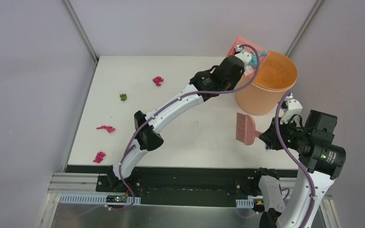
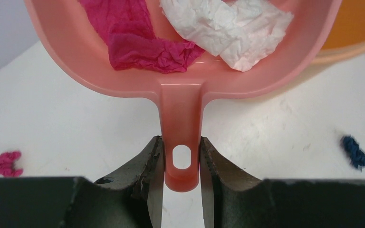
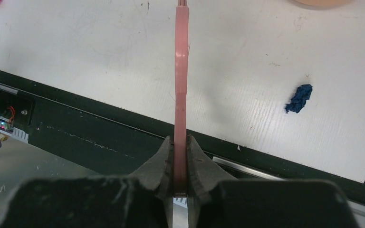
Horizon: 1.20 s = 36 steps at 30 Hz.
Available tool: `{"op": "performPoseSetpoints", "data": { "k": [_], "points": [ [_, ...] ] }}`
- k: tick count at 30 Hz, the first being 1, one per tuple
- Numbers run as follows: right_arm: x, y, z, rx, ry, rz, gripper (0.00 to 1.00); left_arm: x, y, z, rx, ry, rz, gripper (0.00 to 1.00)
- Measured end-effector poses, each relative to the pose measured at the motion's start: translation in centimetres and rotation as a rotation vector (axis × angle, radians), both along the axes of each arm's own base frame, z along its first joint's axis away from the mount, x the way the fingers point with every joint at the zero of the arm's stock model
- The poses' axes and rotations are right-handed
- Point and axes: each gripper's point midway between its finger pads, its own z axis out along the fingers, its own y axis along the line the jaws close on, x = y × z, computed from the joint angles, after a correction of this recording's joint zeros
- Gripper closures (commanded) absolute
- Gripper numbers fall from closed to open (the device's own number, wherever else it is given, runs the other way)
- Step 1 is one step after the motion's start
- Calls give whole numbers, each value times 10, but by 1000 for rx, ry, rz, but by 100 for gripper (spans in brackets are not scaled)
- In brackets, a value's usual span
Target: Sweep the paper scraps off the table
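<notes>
My left gripper (image 2: pixel 181 159) is shut on the handle of the pink dustpan (image 2: pixel 180 102). The pan is raised at the back right of the table (image 1: pixel 195 137), by the bucket's rim (image 1: pixel 241 43). Magenta (image 2: pixel 142 47) and white (image 2: pixel 228 28) paper scraps lie in the pan. My right gripper (image 3: pixel 180 164) is shut on the handle of the pink brush (image 1: pixel 244 128), held near the table's front right. Loose scraps on the table: magenta (image 1: pixel 158 80), green (image 1: pixel 123 97), magenta (image 1: pixel 106 128), magenta (image 1: pixel 99 156) and one dark blue (image 3: pixel 299 99).
An orange round bucket (image 1: pixel 266 83) stands at the table's back right, under the raised dustpan. A black strip (image 3: pixel 100 137) runs along the table's front edge, below the brush handle. Grey walls close in the left, back and right.
</notes>
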Motion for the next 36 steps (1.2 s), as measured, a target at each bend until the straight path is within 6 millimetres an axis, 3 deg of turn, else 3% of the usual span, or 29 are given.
{"op": "performPoseSetpoints", "data": {
  "k": [7, 13, 19, 26, 36],
  "points": [
    [-2, 2, -2, 6, -5, 1, 100, 35, -23, 28, -75, -183, 11, 100],
    [-4, 3, -1, 6, -16, 0, 100, 63, -33, 33, -39, -336, 22, 100],
    [-5, 5, 1, 14, -29, 7, 100, 89, -32, 25, 101, -489, 31, 100],
    [-6, 8, 2, 26, -34, 18, 100, 102, -30, 28, 330, -665, -42, 100],
    [-6, 13, 6, 51, -42, 37, 100, 111, -43, -6, 674, -855, -248, 100]
  ]
}}
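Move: The orange bin stands about 17 cm to the right of the left hand and some 5 cm farther out, its middle roughly 15 cm lower. The loaded pink dustpan's tray reaches from this hand to about 10 cm ahead and 7 cm right, slightly below. The brush head hangs some 21 cm back and 5 cm right of the left hand, about 8 cm lower. From the right hand the bin is around 28 cm ahead and 5 cm right. The dustpan, still pinched by its handle in the left hand, is carried forward about 11 cm and a little right, to the bin's left side with the tray over the opening. It rises some 3 cm, then sinks back late on, while the wrist first lifts the fingers from slanting down to nearly level, then mostly rolls the pan right side down, a turn of some 65 degrees in all. ##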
